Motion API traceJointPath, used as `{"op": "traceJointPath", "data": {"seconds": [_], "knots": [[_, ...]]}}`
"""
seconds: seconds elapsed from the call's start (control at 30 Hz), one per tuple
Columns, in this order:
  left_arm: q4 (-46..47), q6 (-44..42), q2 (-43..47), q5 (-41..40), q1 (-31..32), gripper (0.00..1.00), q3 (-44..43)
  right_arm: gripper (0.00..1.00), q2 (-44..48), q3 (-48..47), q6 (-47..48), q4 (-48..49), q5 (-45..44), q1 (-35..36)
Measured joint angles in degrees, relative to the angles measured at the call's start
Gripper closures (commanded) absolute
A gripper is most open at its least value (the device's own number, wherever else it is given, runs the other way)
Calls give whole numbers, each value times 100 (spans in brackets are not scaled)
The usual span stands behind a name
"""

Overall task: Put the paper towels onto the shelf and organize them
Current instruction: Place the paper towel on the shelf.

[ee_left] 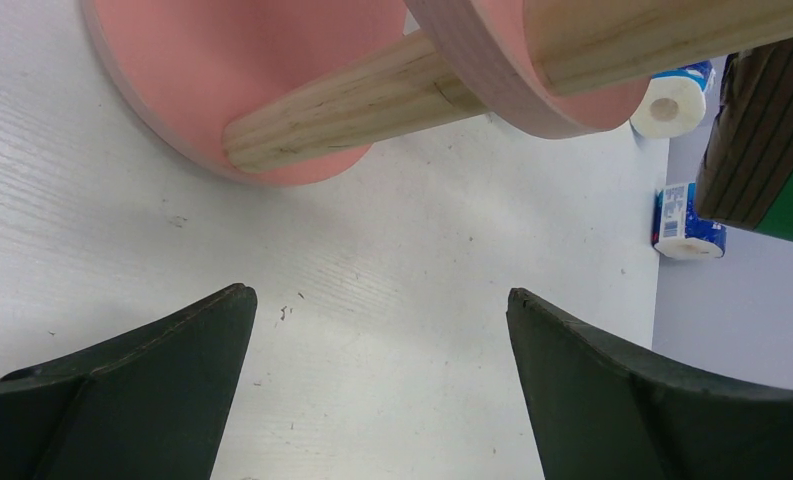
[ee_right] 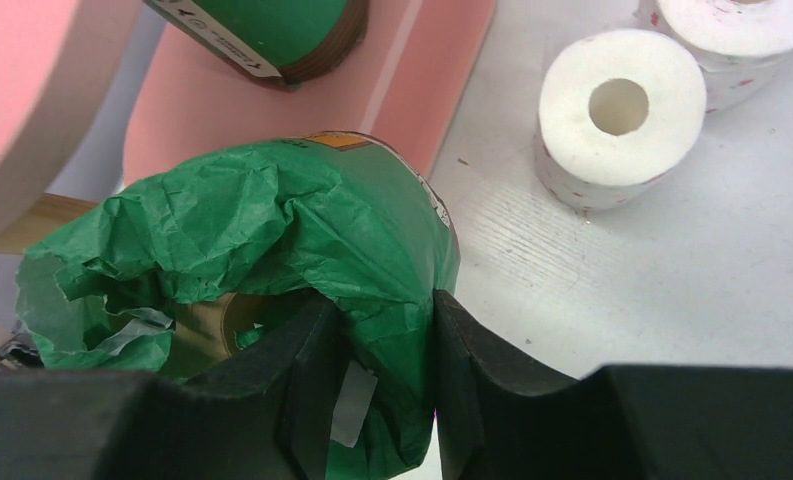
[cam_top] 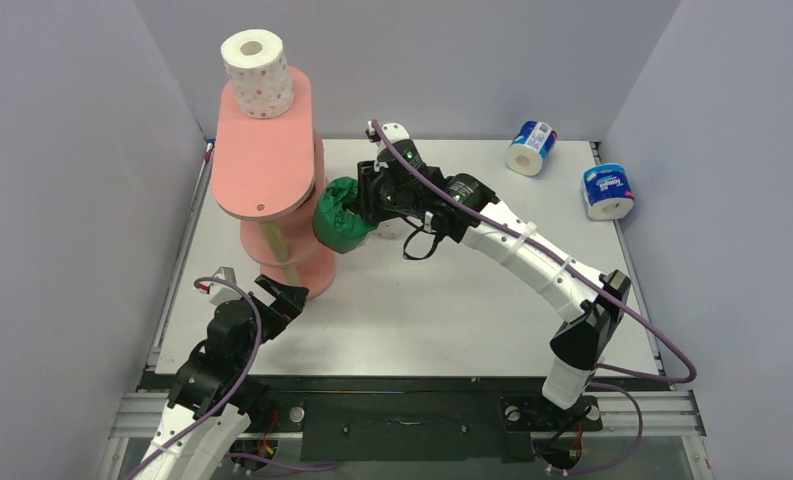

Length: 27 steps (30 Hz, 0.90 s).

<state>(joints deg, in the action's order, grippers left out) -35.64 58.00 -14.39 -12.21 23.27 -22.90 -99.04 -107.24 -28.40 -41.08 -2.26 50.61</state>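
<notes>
The salmon-pink shelf [cam_top: 262,160] stands at the left with a red-dotted white paper towel roll [cam_top: 257,72] on its top board. My right gripper [cam_top: 370,205] is shut on the wall and crumpled wrapper of a green-wrapped roll [cam_top: 344,215], held beside the shelf's middle tier. In the right wrist view one finger sits inside the held roll [ee_right: 302,220] and one outside, and a second green-wrapped roll [ee_right: 272,30] lies on a shelf board. My left gripper [ee_left: 382,300] is open and empty, low by the shelf's bottom board [ee_left: 252,70].
Two blue-white wrapped rolls [cam_top: 531,147] [cam_top: 608,191] lie at the table's far right. Two white rolls [ee_right: 617,115] [ee_right: 737,40] stand on the table just under my right arm. Grey walls close in the left, back and right sides.
</notes>
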Motion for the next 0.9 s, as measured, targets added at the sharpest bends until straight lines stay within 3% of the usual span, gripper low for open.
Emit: {"op": "traceJointPath", "data": {"seconds": [0.9], "knots": [[-153, 7, 197, -13, 0, 4, 0, 67, -1012, -1091, -278, -125, 55, 317]]}}
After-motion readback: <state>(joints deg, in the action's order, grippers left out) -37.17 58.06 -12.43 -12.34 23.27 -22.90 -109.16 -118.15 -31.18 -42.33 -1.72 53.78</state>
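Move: The right hand already holds the green-wrapped paper towel. The free near part of the shelf's middle board lies about 13 cm to its left, some 2 cm back and 8 cm lower. The top board's middle is roughly 17 cm left, 10 cm ahead and 6 cm higher; the green roll already shelved is about 14 cm left, 12 cm ahead. A white roll stands 9 cm ahead, 4 cm right, far below. From the left hand, that free spot is about 10 cm ahead and 7 cm higher, hardly to the side. Leftwards at a steady, unhurried pace, the right hand carries the green paper towel about 5 cm towards the gap between the shelf's top and middle boards, dipping by around a centimetre as it goes. Its fingers keep their pinch on the crumpled wrapper, and the wrist holds practically the same slant. ##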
